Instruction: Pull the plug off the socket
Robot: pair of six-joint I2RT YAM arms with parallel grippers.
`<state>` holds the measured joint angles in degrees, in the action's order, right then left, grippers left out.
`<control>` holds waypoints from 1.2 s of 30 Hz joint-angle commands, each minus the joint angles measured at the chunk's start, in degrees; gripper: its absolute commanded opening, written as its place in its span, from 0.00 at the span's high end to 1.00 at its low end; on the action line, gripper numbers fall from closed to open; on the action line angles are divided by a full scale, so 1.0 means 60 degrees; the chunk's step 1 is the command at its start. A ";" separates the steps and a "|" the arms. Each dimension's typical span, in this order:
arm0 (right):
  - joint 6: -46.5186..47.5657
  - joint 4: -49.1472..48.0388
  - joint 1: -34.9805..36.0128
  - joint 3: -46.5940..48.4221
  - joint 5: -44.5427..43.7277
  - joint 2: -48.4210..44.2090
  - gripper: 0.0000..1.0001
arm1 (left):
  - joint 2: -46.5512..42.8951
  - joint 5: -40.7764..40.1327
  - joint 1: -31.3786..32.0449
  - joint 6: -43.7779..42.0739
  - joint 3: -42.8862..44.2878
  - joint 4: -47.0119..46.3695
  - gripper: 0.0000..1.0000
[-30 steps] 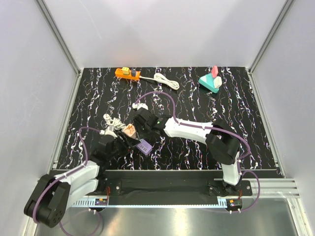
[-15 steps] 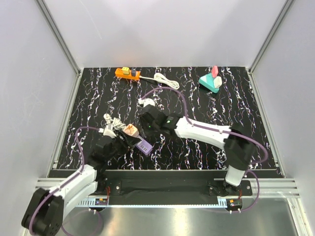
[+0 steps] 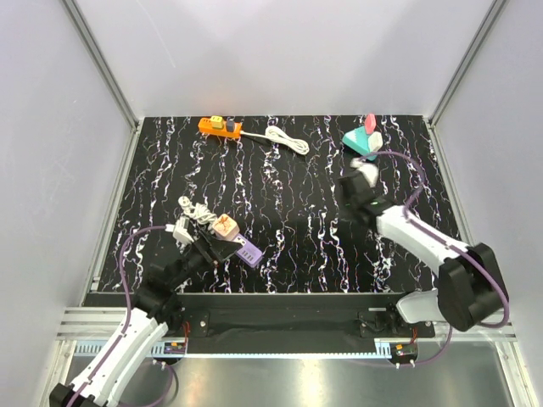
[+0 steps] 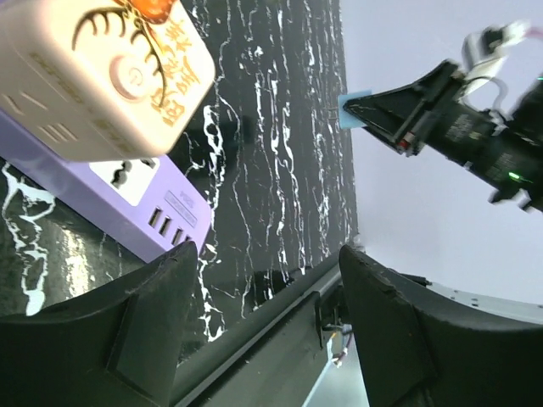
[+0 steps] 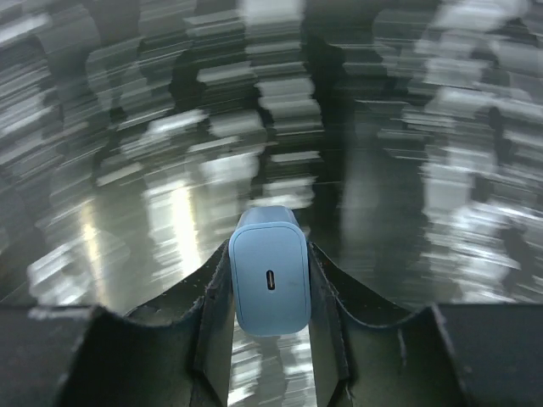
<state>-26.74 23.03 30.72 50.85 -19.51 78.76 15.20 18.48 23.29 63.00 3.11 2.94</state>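
The purple socket block [image 3: 248, 253] lies on the black mat at the front left, with a peach cube adapter [image 3: 224, 225] beside it; in the left wrist view the socket block [image 4: 110, 203] sits under the adapter [image 4: 102, 76]. My left gripper [image 4: 267, 259] stands open just short of the socket, nothing between its fingers. The light blue plug [image 5: 269, 280] is clamped between the fingers of my right gripper [image 5: 269, 292], clear of the socket. That right gripper [image 3: 361, 170] hangs over the right middle of the mat. The left wrist view also shows the plug [image 4: 354, 108] held in the air.
An orange power strip [image 3: 219, 126] with a white cable [image 3: 287, 140] lies at the back left. A teal and pink object [image 3: 365, 140] sits at the back right, just beyond my right gripper. A grey-white item [image 3: 193, 209] lies behind the adapter. Grey walls enclose the mat.
My right arm has swung from the socket to the back right, carrying the plug. My left gripper has widened and drawn back toward the front edge.
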 commanded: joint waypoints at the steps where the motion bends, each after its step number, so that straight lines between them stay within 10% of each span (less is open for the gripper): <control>1: 0.0136 -0.0029 -0.1888 -0.0549 -0.0893 -0.0851 0.95 | -0.0263 0.0625 0.0030 0.0237 -0.0227 0.0257 0.27; 9: -0.0918 0.0264 -0.5380 -0.1078 -0.0940 -0.0896 0.92 | 0.0118 0.0831 0.0030 0.0222 -0.0094 0.0286 0.27; 19: -0.1622 0.0249 -0.5413 -0.0931 0.0057 0.0071 0.87 | -0.0293 0.0758 0.0030 0.0340 0.0477 0.0755 0.27; 28: -0.0730 0.0161 -0.5413 -0.0916 0.0774 -0.0367 0.18 | -0.0131 0.0699 0.0030 0.0164 0.0755 0.0916 0.27; 36: 0.0003 0.0147 -0.4845 -0.1078 0.1975 -0.1407 0.00 | -0.0058 0.0028 0.0030 -0.0799 0.1808 0.2115 0.27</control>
<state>-29.36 25.12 -1.32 44.42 -11.99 73.76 14.39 20.84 23.31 62.70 7.88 13.34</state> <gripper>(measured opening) 0.994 0.726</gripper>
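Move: The clear table spot for the blue plug already held in the right hand lies about 17 cm to that hand's right, 2 cm back and 6 cm below. The teal stand is some 25 cm ahead, 11 cm right and 8 cm down; the purple socket about 10 cm back, 26 cm left and 7 cm down. From the idle left hand, that spot is roughly 45 cm right, 9 cm ahead and 8 cm below. The right hand swings the held blue plug about 20 cm right, turning clockwise, lowers, opens wide and lifts clear. ##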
